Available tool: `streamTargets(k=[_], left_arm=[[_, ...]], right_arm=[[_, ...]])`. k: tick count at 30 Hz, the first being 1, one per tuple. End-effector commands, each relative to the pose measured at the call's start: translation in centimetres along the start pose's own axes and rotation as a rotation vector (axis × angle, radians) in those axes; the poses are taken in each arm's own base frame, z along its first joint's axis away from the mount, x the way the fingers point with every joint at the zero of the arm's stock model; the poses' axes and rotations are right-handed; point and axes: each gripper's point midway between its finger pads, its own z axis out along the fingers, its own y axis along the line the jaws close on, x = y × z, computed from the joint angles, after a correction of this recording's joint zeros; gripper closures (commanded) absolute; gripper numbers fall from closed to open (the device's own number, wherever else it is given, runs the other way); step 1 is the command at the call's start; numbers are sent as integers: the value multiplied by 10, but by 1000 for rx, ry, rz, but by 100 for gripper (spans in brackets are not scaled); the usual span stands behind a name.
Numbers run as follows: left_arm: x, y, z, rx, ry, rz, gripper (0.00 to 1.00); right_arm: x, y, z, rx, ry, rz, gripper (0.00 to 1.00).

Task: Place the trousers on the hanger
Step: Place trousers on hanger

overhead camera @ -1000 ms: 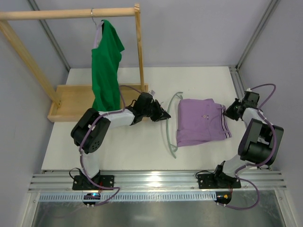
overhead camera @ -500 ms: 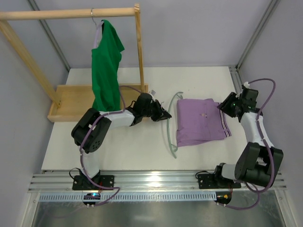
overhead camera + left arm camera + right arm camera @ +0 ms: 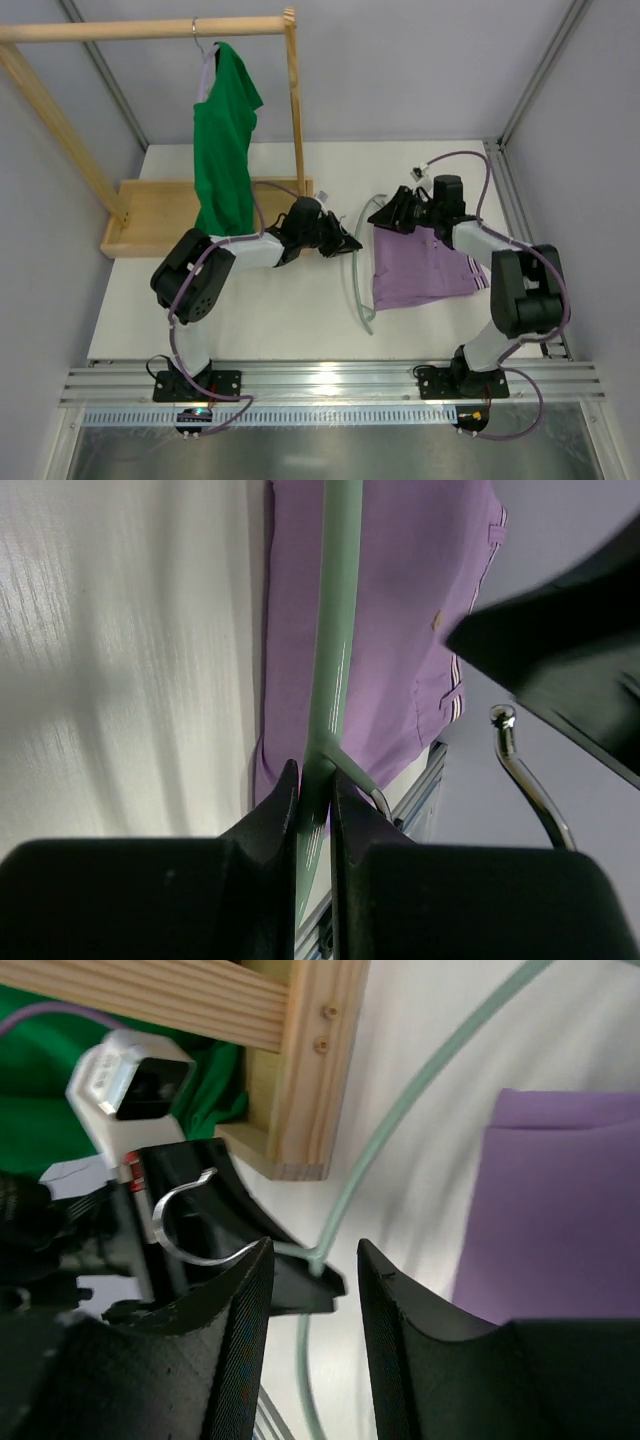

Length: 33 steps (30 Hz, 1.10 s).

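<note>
The lilac trousers (image 3: 420, 270) lie folded flat on the white table, right of centre. The pale mint hanger (image 3: 354, 285) lies along their left edge. My left gripper (image 3: 350, 243) is shut on the hanger; in the left wrist view its fingertips (image 3: 290, 792) pinch the hanger's bar (image 3: 335, 630) where the metal hook (image 3: 525, 770) joins, with the trousers (image 3: 400, 630) beyond. My right gripper (image 3: 383, 217) hovers open over the trousers' far left corner, close to the hanger's top. In the right wrist view its open gripper (image 3: 312, 1260) frames the hanger (image 3: 400, 1110) and the left gripper; the trousers (image 3: 560, 1200) show at right.
A wooden clothes rack (image 3: 150, 215) stands at the back left, with a bright green top (image 3: 225, 140) hanging from its rail (image 3: 150, 28). Its upright post (image 3: 300, 1070) is close behind the two grippers. Metal frame rails run along the table's near edge (image 3: 320, 385).
The right arm has swung from the trousers' right waistband side across to their far left corner by the hanger, and its jaws have opened. The left gripper has stayed on the hanger.
</note>
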Motion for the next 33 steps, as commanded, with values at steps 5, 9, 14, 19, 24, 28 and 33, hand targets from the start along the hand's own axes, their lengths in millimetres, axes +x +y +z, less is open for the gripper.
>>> streamTargets(k=[5, 9, 14, 19, 24, 28, 33], left_arm=[[11, 99, -8, -354, -33, -56, 99], [9, 103, -10, -368, -53, -62, 100], [11, 83, -2, -230, -54, -113, 99], [10, 70, -1, -169, -60, -113, 88], [9, 65, -8, -164, -82, -78, 74], [14, 64, -10, -163, -77, -59, 59], [18, 62, -14, -179, -92, -13, 49]], right_arm=[[-5, -129, -7, 90, -107, 269, 59], [10, -150, -20, 64, -113, 355, 61], [10, -150, -23, 129, -92, 317, 60], [-3, -125, -37, 133, -116, 265, 60], [-21, -67, -35, 85, -96, 113, 59], [-10, -36, -12, 40, -46, 56, 59], [-2, -40, 4, 32, -50, 76, 59]])
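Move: The trousers' middle lies about 14 cm to the right hand's right, some 5 cm back and 11 cm below. The hanger's neck, in the left fingers, is about 4 cm back and 4 cm left of the right hand, 6 cm lower; the hanger's far end is some 9 cm ahead, 2 cm right and 10 cm below. From the left hand, the trousers' middle is about 19 cm right, 1 cm back and 5 cm lower. Over the trousers the open right hand sweeps about 10 cm right and 11 down towards their upper left part, tipping down and turning clockwise, lingers low, then rises and swings back left towards the hanger's neck, still open, ending near its start. Meanwhile the left fingers open about halfway around the neck, ending their pinch as the hand eases roughly 1 cm left and down. ##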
